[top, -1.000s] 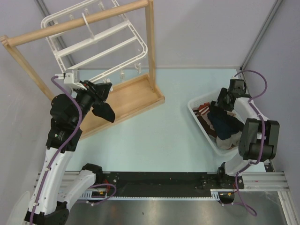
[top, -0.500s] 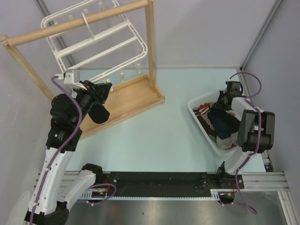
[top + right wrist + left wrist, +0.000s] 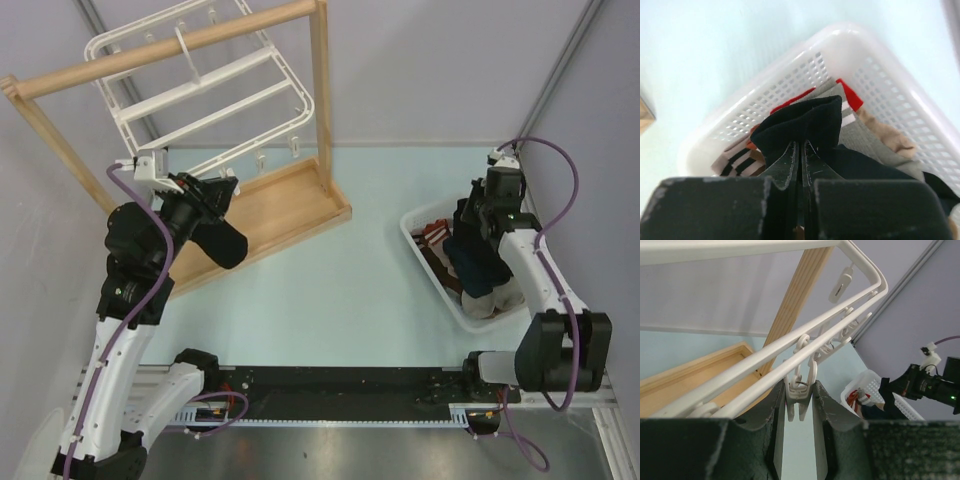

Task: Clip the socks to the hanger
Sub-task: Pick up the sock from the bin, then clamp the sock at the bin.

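The white hanger (image 3: 195, 88) hangs by its hook from the wooden stand's top bar. My left gripper (image 3: 222, 190) is shut on one of its dangling clips (image 3: 800, 397), squeezed between the two fingers under the hanger's rail (image 3: 740, 250). A black piece of fabric (image 3: 224, 244) hangs just below this gripper; what holds it is hidden. My right gripper (image 3: 470, 225) is over the basket, shut on a fold of a black sock (image 3: 805, 122) pinched between the fingertips (image 3: 801, 145). More dark socks (image 3: 482, 268) lie in the basket.
The white plastic basket (image 3: 428, 268) at the right holds red, striped, grey and tan garments (image 3: 875, 132) around the socks, with its mesh wall (image 3: 790, 80) just ahead. The wooden stand's post (image 3: 320, 90) and base tray (image 3: 280, 215) stand at the back left.
My right gripper has shut on the black sock, and the right gripper has risen a little over the basket. The left gripper stays on the clip; the black fabric below it sways.
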Tool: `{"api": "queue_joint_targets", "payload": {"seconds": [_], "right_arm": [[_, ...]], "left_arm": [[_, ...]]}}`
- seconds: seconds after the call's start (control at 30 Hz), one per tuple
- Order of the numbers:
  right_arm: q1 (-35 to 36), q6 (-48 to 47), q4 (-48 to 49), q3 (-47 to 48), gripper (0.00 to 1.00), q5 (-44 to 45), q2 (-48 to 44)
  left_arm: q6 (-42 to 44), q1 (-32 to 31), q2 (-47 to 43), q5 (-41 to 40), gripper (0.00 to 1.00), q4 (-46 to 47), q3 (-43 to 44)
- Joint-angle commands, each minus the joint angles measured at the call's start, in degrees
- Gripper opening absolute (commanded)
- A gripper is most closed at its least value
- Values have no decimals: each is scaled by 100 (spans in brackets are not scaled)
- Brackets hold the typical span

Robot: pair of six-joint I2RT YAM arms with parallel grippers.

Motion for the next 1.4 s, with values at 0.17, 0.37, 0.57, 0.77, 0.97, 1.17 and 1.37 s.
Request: {"api": "queue_joint_targets", "payload": {"seconds": [0.17, 0.37, 0.57, 0.77, 0.97, 1.17, 1.37], "right_arm": [[930, -164, 23, 2, 0, 96, -1330], [2931, -244, 1094, 2, 0, 8, -1700], [4463, -410, 2799, 2, 0, 236, -1288], [5695, -990, 4276, 72, 0, 640, -506], [6276, -1465, 5445, 335, 0, 843, 303], [6478, -1659, 5982, 757, 0, 895, 1024], [6557, -1685, 6106, 1187, 0, 878, 1393]], "left_arm": [[-59, -44, -77, 322, 0, -169, 56], [-138, -44, -103, 339, 0, -99, -5], [-155, -52, -94, 340, 0, -99, -40], [-261, -61, -85, 410, 0, -37, -93], [-261, -79, -85, 419, 0, -11, -111], [-261, -88, -77, 454, 0, 7, -137], [-287, -97, -85, 506, 0, 59, -216]]}}
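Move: Far to the right hand's left, some 55 cm off, the open clip on the hanger's front bar waits about 12 cm farther back and 25 cm higher. The sock already hung is roughly 5 cm left of that clip, 3 cm back from it and 10 cm below it. The bin's middle is some 6 cm behind the right hand and 11 cm beneath, straight in line sideways. The left hand has the clip right between its fingertips. Lifting away from the bin first, the right hand, shut on the black sock, then sweeps about 46 cm to the left towards the clip, rising some 17 cm in all and drawing back about 13 cm. Its wrist swings counter-clockwise and tips up until the fingers point left and forward, about level; it slows near the clip. The left hand keeps the clip squeezed. ##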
